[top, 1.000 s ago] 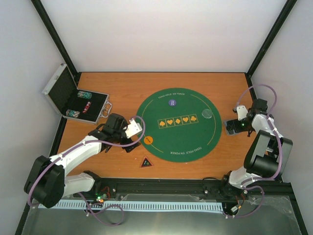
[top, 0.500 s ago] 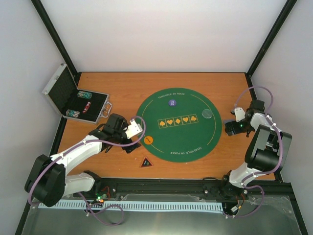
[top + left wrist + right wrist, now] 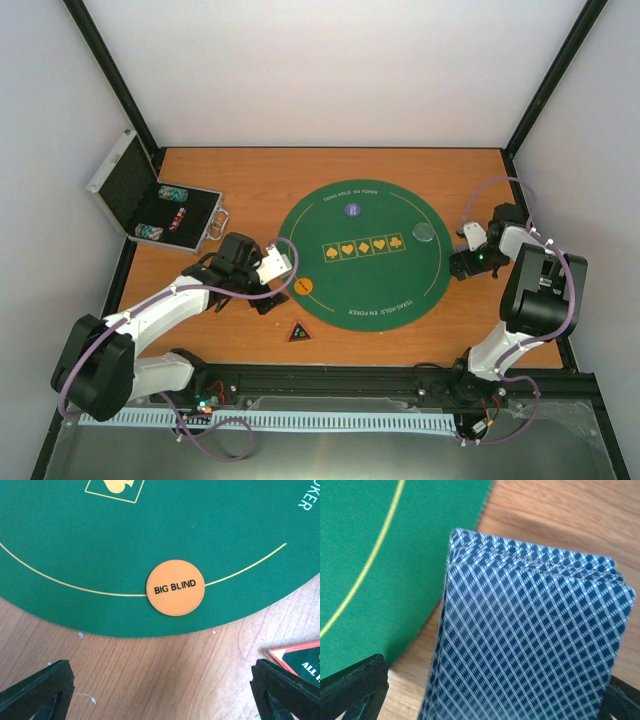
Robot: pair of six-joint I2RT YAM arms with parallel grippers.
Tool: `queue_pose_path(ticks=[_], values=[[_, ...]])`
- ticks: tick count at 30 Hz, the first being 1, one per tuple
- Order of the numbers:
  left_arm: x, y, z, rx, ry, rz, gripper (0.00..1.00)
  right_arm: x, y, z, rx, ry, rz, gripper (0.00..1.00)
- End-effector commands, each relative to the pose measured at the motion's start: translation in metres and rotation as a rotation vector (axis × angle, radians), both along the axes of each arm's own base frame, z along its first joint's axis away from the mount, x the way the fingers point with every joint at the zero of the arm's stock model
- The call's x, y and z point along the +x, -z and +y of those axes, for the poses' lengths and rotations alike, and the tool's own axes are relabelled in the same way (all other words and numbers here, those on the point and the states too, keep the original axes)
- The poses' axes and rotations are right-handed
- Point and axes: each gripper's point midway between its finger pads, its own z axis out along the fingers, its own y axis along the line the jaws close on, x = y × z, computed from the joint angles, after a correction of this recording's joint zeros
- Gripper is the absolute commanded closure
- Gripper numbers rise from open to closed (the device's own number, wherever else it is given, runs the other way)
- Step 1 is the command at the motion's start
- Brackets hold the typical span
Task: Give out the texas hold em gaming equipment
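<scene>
An orange "BIG BLIND" chip (image 3: 175, 587) lies flat on the green mat's (image 3: 75, 540) near left rim. My left gripper (image 3: 162, 680) hangs open over bare wood just short of it, holding nothing. A red-edged dark triangle (image 3: 300, 655) lies on the wood to its right. My right gripper (image 3: 495, 685) stands open around a deck of blue-patterned cards (image 3: 530, 640) at the mat's right edge, with a gap showing on the deck's left side. From above, a purple chip (image 3: 352, 210) and a clear disc (image 3: 425, 233) lie on the mat; the left gripper (image 3: 267, 300) and right gripper (image 3: 462, 264) flank it.
An open silver case (image 3: 155, 205) holding several chip stacks sits at the table's far left corner. Five yellow card boxes (image 3: 362, 246) are printed across the mat's middle. Black frame posts rise at both back corners.
My right gripper has moved left, from the wood toward the mat's right edge. The left arm and the chips have stayed put.
</scene>
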Motion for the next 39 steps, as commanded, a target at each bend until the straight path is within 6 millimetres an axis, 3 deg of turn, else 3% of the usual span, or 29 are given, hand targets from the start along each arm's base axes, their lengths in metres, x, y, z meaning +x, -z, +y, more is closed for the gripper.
queue_pose_path(ticks=[1,10,14,22,27,35,39], values=[[0.003,-0.007,-0.004,-0.015,0.024,-0.014,0.03,0.008,0.001,0.003,-0.018,-0.034,-0.019,0.01],[0.003,-0.008,-0.004,-0.016,0.023,-0.018,0.03,0.0,0.006,-0.008,-0.082,-0.006,0.019,0.06],[0.003,-0.009,-0.004,-0.017,0.026,-0.023,0.03,-0.004,0.01,-0.004,-0.058,-0.014,0.041,0.12],[0.003,-0.011,-0.004,-0.019,0.027,-0.028,0.03,-0.01,0.016,-0.012,-0.101,0.0,0.069,0.13],[0.003,-0.012,-0.004,-0.021,0.025,-0.031,0.03,-0.01,0.018,-0.017,-0.127,0.004,0.068,0.27],[0.003,-0.013,-0.005,-0.026,0.03,-0.03,0.03,-0.006,0.007,-0.004,-0.078,-0.039,0.013,0.46],[0.003,-0.014,-0.005,-0.029,0.029,-0.032,0.03,0.0,-0.002,-0.009,-0.105,-0.036,-0.015,0.48]])
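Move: The deck of cards lies practically under the right hand, between its open fingers: its middle is about 2 cm ahead and 1 cm to the right, about 1 cm below. The clear disc sits some 9 cm farther out and 15 cm to the left of this hand; the green mat's middle is about 31 cm left and 3 cm ahead. From the idle left hand, the deck lies roughly 54 cm right, 10 cm ahead and 7 cm down. Staying low over the table, the right hand first nudges left by barely half a centimetre, then drifts about 1.5 cm back to the right around the deck, tipping some 5 degrees. Its fingers close from wide open to about half, coming in on the deck's two long sides and pinching it; right at the end the hand starts up, under 1 cm, and slightly forward. ##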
